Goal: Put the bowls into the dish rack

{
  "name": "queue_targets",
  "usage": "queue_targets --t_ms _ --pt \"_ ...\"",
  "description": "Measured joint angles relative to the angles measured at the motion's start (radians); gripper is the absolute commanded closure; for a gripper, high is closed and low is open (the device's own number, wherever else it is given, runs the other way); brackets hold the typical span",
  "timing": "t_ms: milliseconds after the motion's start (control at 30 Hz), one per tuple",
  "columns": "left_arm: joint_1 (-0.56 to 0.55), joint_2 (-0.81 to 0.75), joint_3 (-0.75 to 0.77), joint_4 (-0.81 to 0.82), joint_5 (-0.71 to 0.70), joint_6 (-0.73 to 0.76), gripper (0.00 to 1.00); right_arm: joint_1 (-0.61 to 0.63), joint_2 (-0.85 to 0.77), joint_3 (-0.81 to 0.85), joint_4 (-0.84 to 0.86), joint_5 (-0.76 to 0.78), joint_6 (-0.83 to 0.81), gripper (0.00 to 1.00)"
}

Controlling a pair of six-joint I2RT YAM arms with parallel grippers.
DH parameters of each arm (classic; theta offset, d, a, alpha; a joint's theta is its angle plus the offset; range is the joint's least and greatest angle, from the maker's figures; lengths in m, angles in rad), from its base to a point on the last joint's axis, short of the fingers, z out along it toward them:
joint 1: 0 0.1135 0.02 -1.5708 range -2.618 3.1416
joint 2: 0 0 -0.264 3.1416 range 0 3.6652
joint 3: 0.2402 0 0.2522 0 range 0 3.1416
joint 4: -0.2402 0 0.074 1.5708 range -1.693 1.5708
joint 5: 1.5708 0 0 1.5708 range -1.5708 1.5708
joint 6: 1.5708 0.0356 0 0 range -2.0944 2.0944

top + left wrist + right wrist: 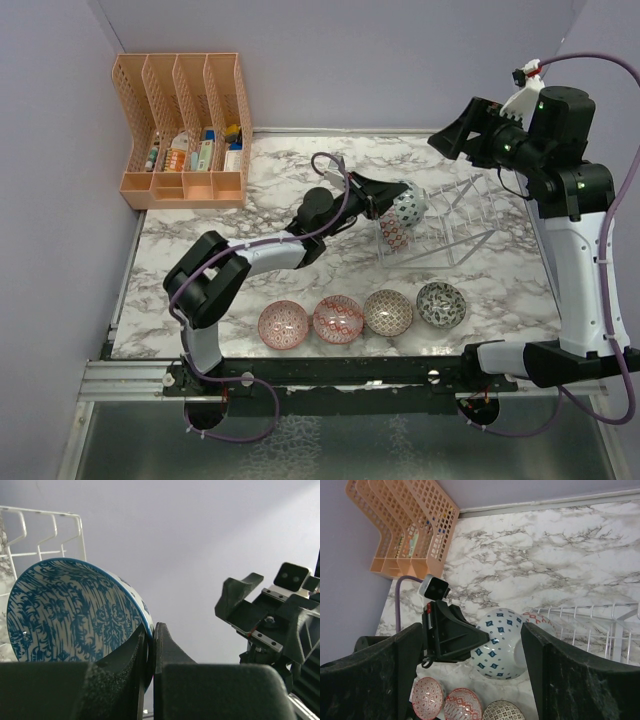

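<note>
My left gripper (390, 200) is shut on the rim of a blue-patterned bowl (409, 205), which it holds on edge over the left end of the wire dish rack (462, 222). In the left wrist view its fingers (151, 645) pinch the rim, and the blue inside (70, 610) faces the camera. A red-patterned bowl (393, 236) stands on edge in the rack just in front of it. Two red bowls (283, 323) (338, 319), a brownish bowl (388, 312) and a dark bowl (440, 304) lie in a row near the front. My right gripper (452, 130) hangs open and high behind the rack, holding nothing.
An orange file organiser (185, 130) stands at the back left against the wall. The right wrist view looks down between open fingers on the held bowl (500, 640), the left gripper (452, 635) and the rack's prongs (590, 625).
</note>
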Motion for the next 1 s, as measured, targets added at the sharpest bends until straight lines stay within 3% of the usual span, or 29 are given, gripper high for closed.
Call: queue_targets --t_ms 467,1000 --pt "-0.035 0.142 0.002 0.195 -0.056 -0.134 1.00 0.000 0.000 0.000 -0.001 0.000 -0.004 0.17" --pt "-0.042 0.262 0.002 0.275 -0.085 -0.195 1.00 0.000 0.000 -0.011 -0.002 0.000 -0.013 0.17"
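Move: The left hand still holds the blue bowl on edge above the rack's left end; its free slot lies about 4 cm to this hand's right and 13 cm below. The red-patterned bowl already racked there stands 1 cm back and 1 cm left of the hand, 13 cm down; on the table the tan bowl lies some 17 cm back and 1 cm left, 20 cm lower. From the idle right hand the slot is roughly 7 cm left, 1 cm back and 23 cm below. Keeping its pinch on the rim of the blue bowl, the left hand lowers it about 6.5 cm towards the free slot just right of the red-patterned bowl, easing some 2.5 cm to the right, mostly early on, and pausing briefly before the longer part of the descent. As it sinks, the wrist rolls roughly 10 degrees counter-clockwise, seen from behind the hand along its fingers, and the fingers stay shut; whether the bowl already touches the rack wires can't be seen. ##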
